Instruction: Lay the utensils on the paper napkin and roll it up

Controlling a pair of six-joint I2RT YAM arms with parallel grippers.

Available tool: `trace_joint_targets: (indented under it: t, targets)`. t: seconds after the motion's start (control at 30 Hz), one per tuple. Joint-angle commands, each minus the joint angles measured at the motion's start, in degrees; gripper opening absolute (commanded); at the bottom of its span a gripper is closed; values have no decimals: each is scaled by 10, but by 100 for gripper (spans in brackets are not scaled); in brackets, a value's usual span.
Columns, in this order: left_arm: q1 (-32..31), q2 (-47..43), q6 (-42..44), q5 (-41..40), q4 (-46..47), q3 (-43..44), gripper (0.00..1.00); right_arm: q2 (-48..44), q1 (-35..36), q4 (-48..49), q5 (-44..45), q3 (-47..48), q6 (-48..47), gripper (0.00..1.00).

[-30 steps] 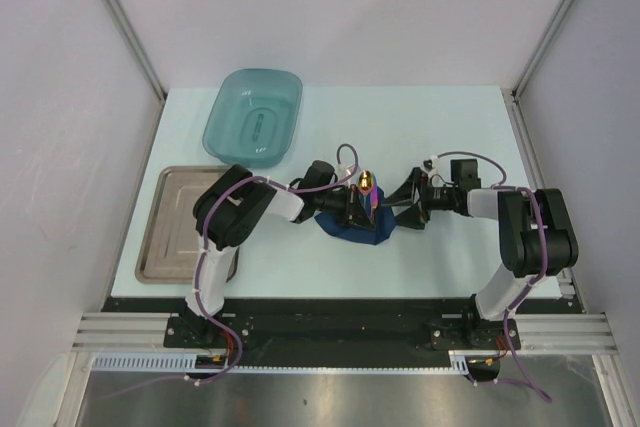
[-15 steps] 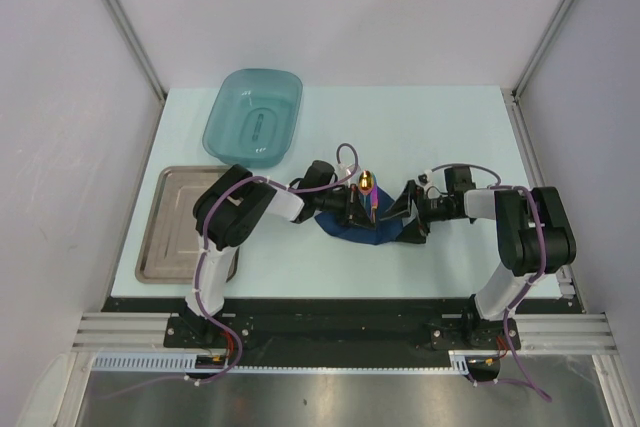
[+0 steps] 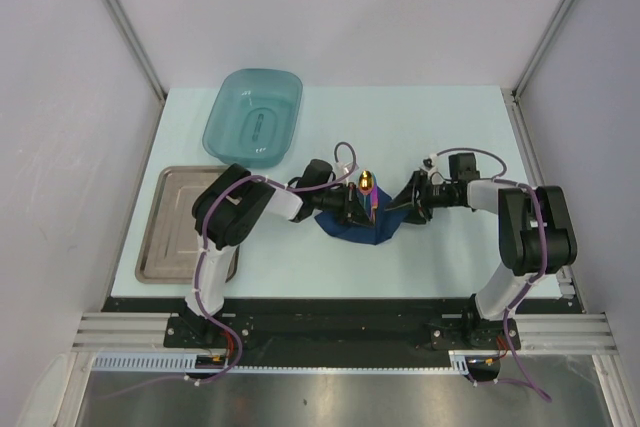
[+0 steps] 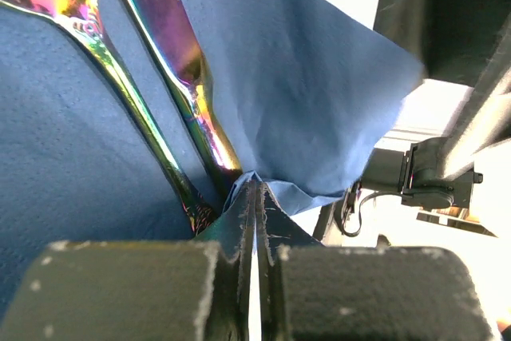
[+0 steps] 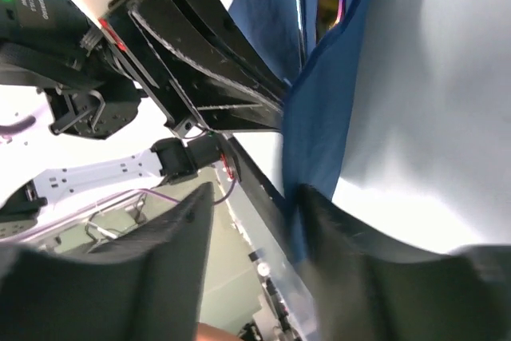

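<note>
The dark blue paper napkin (image 3: 352, 228) lies mid-table, folded up around the utensils (image 3: 369, 199). Their iridescent handles (image 4: 185, 61) rest in its fold, and a gold spoon bowl (image 3: 367, 180) pokes out at the far end. My left gripper (image 3: 349, 209) is shut on the napkin's edge (image 4: 252, 184), the cloth pinched between the fingertips. At the napkin's right side my right gripper (image 3: 401, 208) has its jaws apart. The napkin's edge (image 5: 319, 137) runs down against one finger (image 5: 359, 257); the other finger (image 5: 156, 257) stands clear of it.
A translucent teal tub (image 3: 253, 116) sits at the back left. A metal tray (image 3: 176, 222) lies at the left, beside the left arm. The two grippers face each other closely across the napkin. Frame posts stand at the table's far corners.
The right gripper has stayed at the napkin's right edge and its jaws have narrowed. The left gripper has kept its hold and not moved.
</note>
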Motion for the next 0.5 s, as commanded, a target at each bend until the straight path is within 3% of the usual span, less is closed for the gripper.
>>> trace_joint_targets:
  t: [0.0,0.03,0.1,0.3,0.47]
  targets:
    - [7,1,3,-11,13,6,1,-11,23,-42,24,33,-50,45]
    - [7,0,3,-11,13,7,1,-9,27,-49,28,35,-56,38]
    - [8,-1,2,-9,13,7,1,-6,39,-66,37,39,-68,36]
    - [13,-7,3,-9,12,5,1,5,63,-74,53,58,-71,14]
    - [14,-14,2,-5,13,3,1,35,79,-31,47,65,-25,7]
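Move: The napkin's raised right flap already stands between your right gripper's half-closed jaws, its edge about 2 cm to the left, 1 cm back and 1 cm down. From that hand the knife's middle lies some 7 cm left and 2 cm ahead, the spoon's some 9 cm left and 3 cm ahead, both about 6 cm below. From the left gripper, the flap edge is level fore and aft, roughly 6 cm to the right and 4 cm higher. Shut the right fingers on the raised napkin flap so they pinch its edge, while easing that gripper about 2.5 cm left towards the utensils and the left gripper, drifting about 1 cm back. Let the wrist turn some 5 to 10 degrees counter-clockwise as it goes. Keep the left gripper shut and in place, still pinching the napkin fold by the knife handle. ##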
